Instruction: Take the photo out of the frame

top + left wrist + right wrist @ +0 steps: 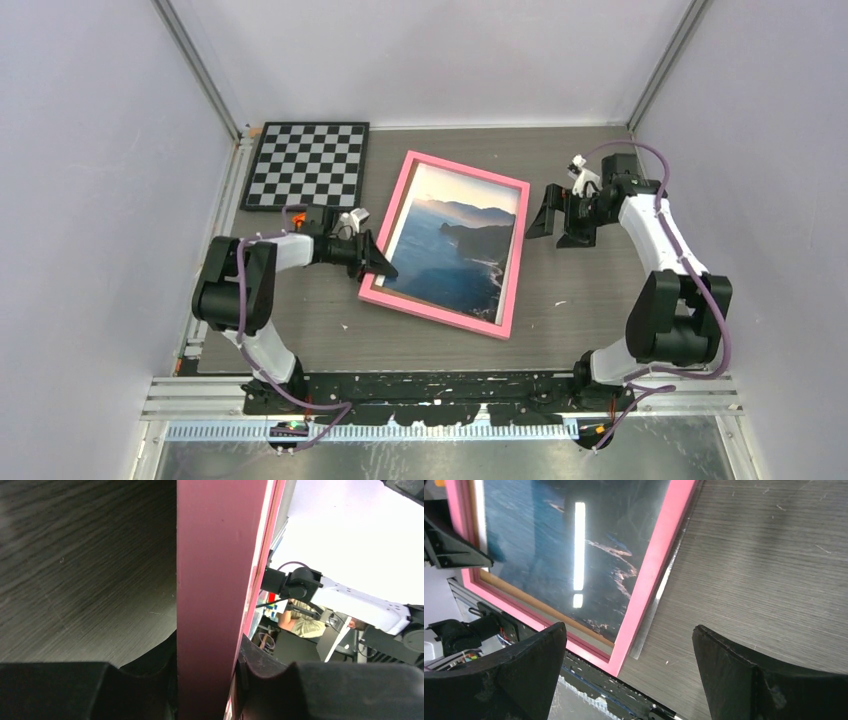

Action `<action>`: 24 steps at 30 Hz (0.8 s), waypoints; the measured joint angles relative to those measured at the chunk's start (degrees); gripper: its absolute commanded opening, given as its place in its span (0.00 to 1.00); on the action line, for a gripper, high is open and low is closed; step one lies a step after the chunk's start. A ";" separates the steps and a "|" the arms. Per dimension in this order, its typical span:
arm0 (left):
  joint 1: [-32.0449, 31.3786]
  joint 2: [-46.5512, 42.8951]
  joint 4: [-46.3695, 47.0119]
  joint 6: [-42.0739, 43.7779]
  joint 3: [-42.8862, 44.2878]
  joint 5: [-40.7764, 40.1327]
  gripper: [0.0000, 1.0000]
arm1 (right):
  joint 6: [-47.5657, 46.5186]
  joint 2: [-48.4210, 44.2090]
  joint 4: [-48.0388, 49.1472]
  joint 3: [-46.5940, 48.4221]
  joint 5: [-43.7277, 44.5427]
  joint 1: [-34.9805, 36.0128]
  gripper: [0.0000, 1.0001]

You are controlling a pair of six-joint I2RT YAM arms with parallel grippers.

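The frame (441,314), thin pink border up, is held tilted at the centre of the dark table, its left side raised, turned a little clockwise. Behind its glare-streaked glazing shows the photo (455,240), a seascape with dark cliffs. My left gripper (378,265) is shut on the frame's left rail near the near-left corner. In the left wrist view the rail (215,580) runs straight up between the two black fingers of the left gripper (205,666). My right gripper (545,212) stands open just right of the frame's far-right rail, holding nothing. In the right wrist view the right gripper (629,650) spans bare table beside the frame (659,560) and photo (549,545).
A black-rimmed chessboard (308,165) lies at the far left of the table, behind my left arm. A pale, narrow strip (659,600) lies on the table along the frame's right rail. White walls close in the left, the back and the right.
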 measured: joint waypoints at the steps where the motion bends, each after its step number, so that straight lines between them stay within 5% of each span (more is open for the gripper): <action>1: -0.35 -0.83 1.18 -0.70 -0.98 -0.81 0.26 | 0.31 0.83 0.35 -0.20 0.24 0.00 0.99; 6: -3.02 -9.20 3.87 -3.93 -7.04 -8.31 0.70 | 1.81 6.12 2.16 -1.64 1.77 0.00 0.99; 9: -4.26 -12.26 2.60 -4.72 -8.98 -12.09 0.86 | 2.84 9.29 3.23 -2.10 2.14 0.00 1.00; 16: -4.52 -15.50 -1.70 -2.80 -9.46 -19.78 0.94 | 4.39 12.83 4.76 -2.67 2.56 0.00 1.00; 24: -5.11 -16.74 -8.17 4.15 -6.19 -27.47 0.92 | 5.42 14.56 6.40 -3.50 2.99 0.00 1.00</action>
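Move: The left gripper still pinches the photo frame's left rail near its near corner, holding that side slightly raised; the frame's middle lies about 15 cm to this hand's right, 5 cm farther out and some 2 cm lower. The chessboard's middle is roughly 22 cm ahead, 15 cm left; the orange piece about 11 cm ahead, 17 cm left. From the open right gripper, the frame's right rail is some 7 cm left, level fore and aft, and about 12 cm below. Bring the left gripper back about 3 cm and slightly down to lay the raised side of the frame on the table, open the fingers wide to let go of the rail, then ease about 3 cm left while tipping the fingers some 25 degrees further down. Meanwhile lower the open right gripper about 9 cm beside the right rail, turning its fingers more upright. ##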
